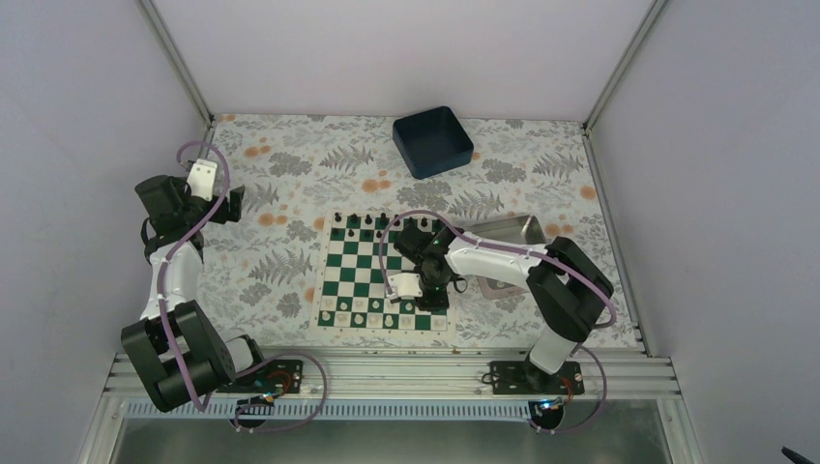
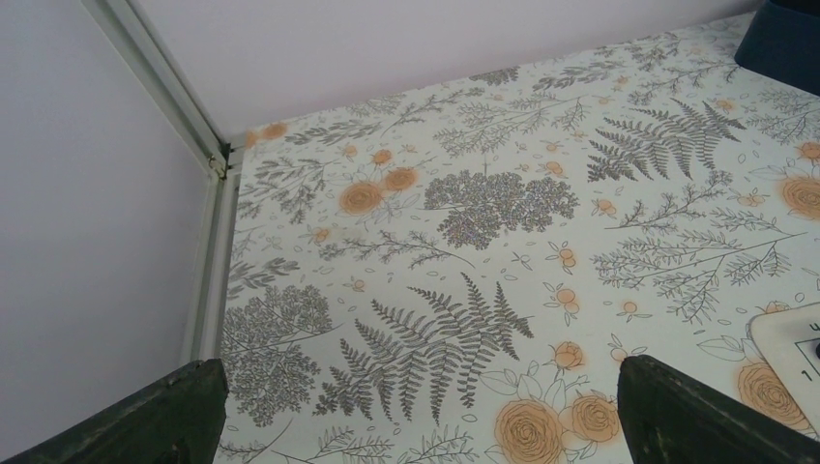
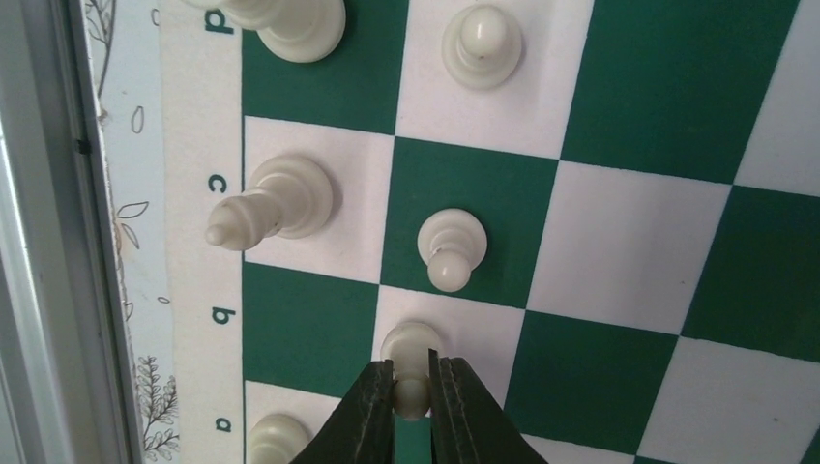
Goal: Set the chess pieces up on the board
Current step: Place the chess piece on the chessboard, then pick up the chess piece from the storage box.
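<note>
The green-and-white board (image 1: 360, 274) lies mid-table, with cream pieces (image 1: 358, 311) along its near rows. In the right wrist view my right gripper (image 3: 413, 387) is shut on the round head of a white pawn (image 3: 410, 346), which stands upright on a white square by the letter b. Another pawn (image 3: 450, 246), a tall bishop-like piece (image 3: 280, 201) and further pieces (image 3: 481, 43) stand on neighbouring squares. My left gripper (image 2: 421, 411) hangs open and empty over the floral cloth at the far left, well off the board (image 2: 793, 358).
A dark blue bin (image 1: 432, 141) sits at the back. A silver tray (image 1: 511, 232) lies right of the board, partly under the right arm. Small black pieces (image 1: 367, 220) line the board's far edge. Metal frame rails run along both sides.
</note>
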`<state>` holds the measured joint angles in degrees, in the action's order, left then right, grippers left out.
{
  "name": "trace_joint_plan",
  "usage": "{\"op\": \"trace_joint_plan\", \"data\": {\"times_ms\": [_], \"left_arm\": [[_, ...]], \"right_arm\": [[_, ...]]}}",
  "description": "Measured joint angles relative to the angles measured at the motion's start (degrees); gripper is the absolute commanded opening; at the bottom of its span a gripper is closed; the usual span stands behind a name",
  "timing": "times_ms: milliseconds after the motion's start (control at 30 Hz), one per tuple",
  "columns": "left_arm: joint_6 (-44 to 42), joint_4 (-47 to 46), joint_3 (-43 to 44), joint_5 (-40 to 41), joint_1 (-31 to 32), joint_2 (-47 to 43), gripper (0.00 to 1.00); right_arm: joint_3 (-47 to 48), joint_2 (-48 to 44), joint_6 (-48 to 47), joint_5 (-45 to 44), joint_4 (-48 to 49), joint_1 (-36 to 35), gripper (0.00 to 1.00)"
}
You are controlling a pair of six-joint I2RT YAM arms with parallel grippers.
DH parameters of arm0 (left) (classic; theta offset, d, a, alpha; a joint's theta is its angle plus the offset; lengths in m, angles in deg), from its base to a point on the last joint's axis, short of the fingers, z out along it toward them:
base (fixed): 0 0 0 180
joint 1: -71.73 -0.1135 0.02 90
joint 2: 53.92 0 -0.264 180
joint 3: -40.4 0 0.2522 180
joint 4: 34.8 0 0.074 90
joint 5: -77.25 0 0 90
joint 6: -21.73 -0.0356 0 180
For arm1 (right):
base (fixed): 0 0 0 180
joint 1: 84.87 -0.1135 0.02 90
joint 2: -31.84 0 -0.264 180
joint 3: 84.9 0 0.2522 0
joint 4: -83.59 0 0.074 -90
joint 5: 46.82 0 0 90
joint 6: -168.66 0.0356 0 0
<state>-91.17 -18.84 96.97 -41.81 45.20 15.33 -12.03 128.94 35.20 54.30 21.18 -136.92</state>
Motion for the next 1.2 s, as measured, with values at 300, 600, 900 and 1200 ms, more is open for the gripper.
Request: {"op": "trace_joint_plan", "data": {"times_ms": [300, 600, 900, 1200], "left_arm": [[0.0, 0.0, 0.0, 0.0, 0.0, 0.4, 1.00], [0.0, 0.0, 0.0, 0.0, 0.0, 0.5, 1.00], [0.0, 0.0, 0.0, 0.2, 0.0, 0.6, 1.00], [0.0, 0.0, 0.0, 1.7, 0.0, 5.7, 1.00]], "right_arm": [[0.0, 0.8, -0.1, -0.9, 0.7, 0.0, 0.29], [0.1, -4.2, 0.2, -3.3, -1.0, 1.1, 0.38], [2.7, -18.4, -2.3, -6.1, -4.9, 20.9, 0.42], [3.6, -18.2, -8.9, -6.4, -8.1, 42.5, 0.43]]}}
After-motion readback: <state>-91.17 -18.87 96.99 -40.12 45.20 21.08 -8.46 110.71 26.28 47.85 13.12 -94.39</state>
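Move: The right hand still holds the white pawn, its middle about 1 cm below the hand point, over the light second-row square it is meant for. A finished pawn stands some 4 cm to the hand's left; a tall white piece is 4 cm left and 3 cm back, and the near-right corner piece 3 cm right and 3 cm back. The gray tray's middle is about 18 cm right and 11 cm ahead. From the left hand the pawn lies roughly 42 cm right, 21 cm back and 18 cm lower. The right hand settles the last half centimetre down over the pawn's square, opens its fingers partway to let the pawn go, and draws up about 10 cm. While still climbing it swings away from the board, some 19 cm right and 13 cm forward, to above the gray tray, turning about 35 degrees clockwise with fingers still apart, as the idle left hand sinks nearly 4 cm at the very end. ##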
